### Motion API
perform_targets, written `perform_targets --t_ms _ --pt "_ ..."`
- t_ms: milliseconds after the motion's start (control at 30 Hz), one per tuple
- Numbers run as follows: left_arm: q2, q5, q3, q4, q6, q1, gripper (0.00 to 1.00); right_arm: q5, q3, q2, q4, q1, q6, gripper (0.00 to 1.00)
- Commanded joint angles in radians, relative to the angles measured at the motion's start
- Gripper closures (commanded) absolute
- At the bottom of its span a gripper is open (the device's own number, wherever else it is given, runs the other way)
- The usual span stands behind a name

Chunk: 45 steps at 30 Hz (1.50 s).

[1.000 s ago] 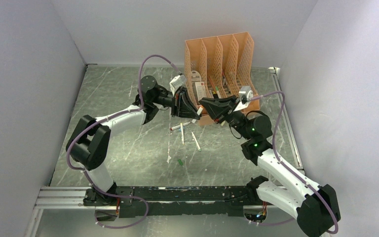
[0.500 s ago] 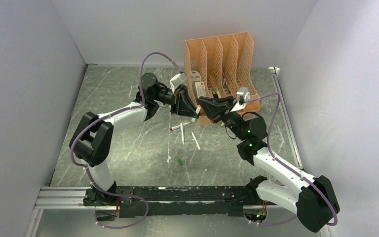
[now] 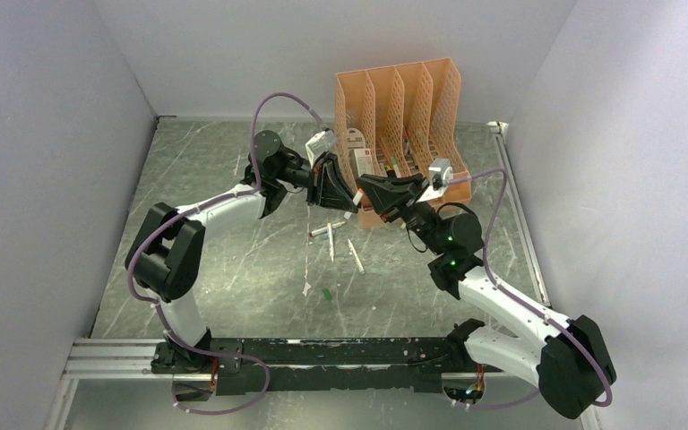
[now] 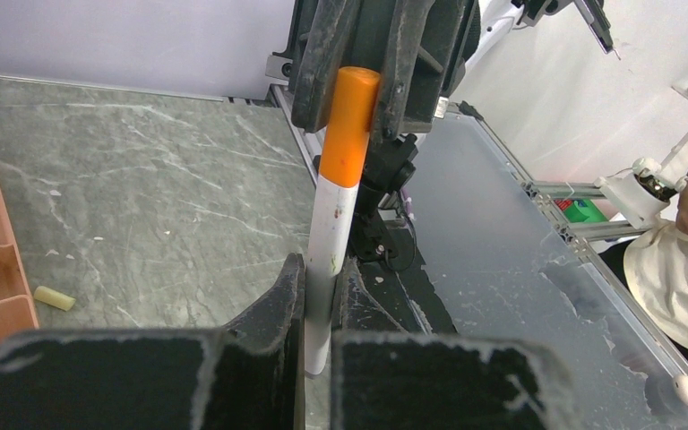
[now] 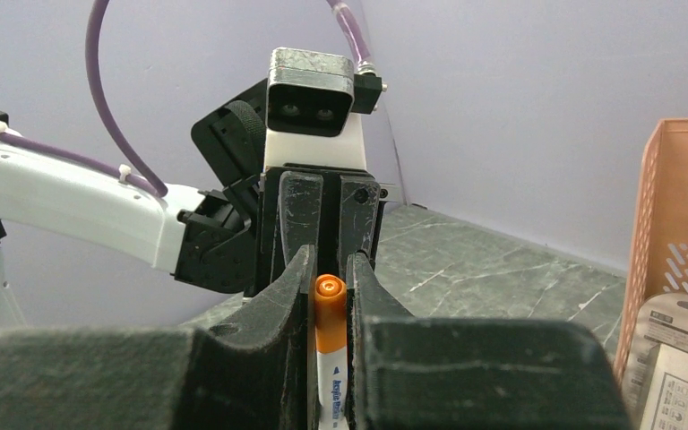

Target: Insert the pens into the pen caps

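A white-barrelled pen [image 4: 331,233] with an orange pen cap [image 4: 351,121] on its end is held in the air between both grippers, in front of the organiser. My left gripper [image 4: 321,269] is shut on the white barrel. My right gripper [image 5: 330,260] is shut on the orange cap [image 5: 329,313], with the barrel [image 5: 333,394] running down between its fingers. From above, the left gripper [image 3: 345,195] and right gripper [image 3: 367,190] meet tip to tip. Three more pens [image 3: 331,242] lie on the table below them, and a green cap [image 3: 327,293] lies nearer the arms.
A peach lattice organiser [image 3: 403,116] stands at the back, just behind the grippers, with packets in its slots. A small white scrap [image 3: 306,288] lies beside the green cap. A pale stub [image 4: 54,297] lies by the organiser's corner. Walls close in the left, back and right.
Both grippers have shifted slightly to the left together, still joined on the pen. The grips are unchanged and the loose pens have not moved.
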Motion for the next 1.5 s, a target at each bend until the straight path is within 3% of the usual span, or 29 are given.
perform_targets --t_ms 0,167,300,400,500,767,900,1000,1167,1233,1467 --pt "-0.095 -0.429 0.18 0.258 -0.053 0.02 0.93 -0.358 -0.16 0.102 -0.591 0.109 0.061 1.0" --pt "-0.134 -0.447 -0.029 0.306 -0.062 0.019 0.93 -0.328 -0.07 0.034 -0.592 0.109 0.096 0.86" --pt "-0.177 -0.477 -0.198 0.271 -0.009 0.019 0.93 -0.272 0.021 -0.023 -0.616 0.107 0.11 0.65" --pt "-0.22 -0.5 -0.276 0.177 0.071 0.02 0.93 -0.226 0.048 -0.077 -0.628 0.099 0.103 0.59" --pt "-0.284 -0.59 -0.313 -0.056 0.216 0.023 0.93 -0.199 0.059 -0.13 -0.657 0.086 0.092 0.55" --pt "-0.341 -0.985 -0.242 -0.575 0.462 0.039 0.93 -0.093 0.022 -0.218 -0.819 0.068 0.046 0.51" --pt "-0.266 -1.31 -0.151 -0.852 0.474 0.04 0.93 -0.038 0.001 -0.225 -0.862 0.066 0.038 0.51" --pt "-0.21 -1.491 -0.123 -0.941 0.425 0.052 0.93 -0.035 -0.005 -0.203 -0.856 0.065 0.035 0.51" --pt "-0.131 -1.59 -0.087 -1.017 0.411 0.081 0.93 -0.056 -0.012 -0.15 -0.835 0.064 0.031 0.51" --pt "-0.087 -1.586 -0.058 -1.051 0.434 0.086 0.88 -0.062 -0.019 -0.139 -0.827 0.064 0.029 0.51" --pt "0.083 -1.595 0.045 -1.142 0.45 0.086 0.88 -0.072 -0.045 -0.121 -0.797 0.063 0.039 0.51"
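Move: The capped pen is already between both hands. Bare table where the left hand takes it lies about 18 cm ahead of that hand, 17 cm left and 27 cm below; the red pen is some 17 cm ahead and 4 cm left, the yellow pen 14 cm ahead and 3 cm left, both equally low. From the right hand, the green cap is level, about 7 cm left and 31 cm down; the green pen is 8 cm ahead, 2 cm right. The orange cap comes free of the right fingers as they open; that hand backs off about 6 cm, sinks some 16 cm towards the green cap and tips downward. The left fingers keep their pinch on the white barrel, carrying the pen forward, then down and left over bare table, about 20 cm lower, while the wrist swings round counter-clockwise and rolls. ##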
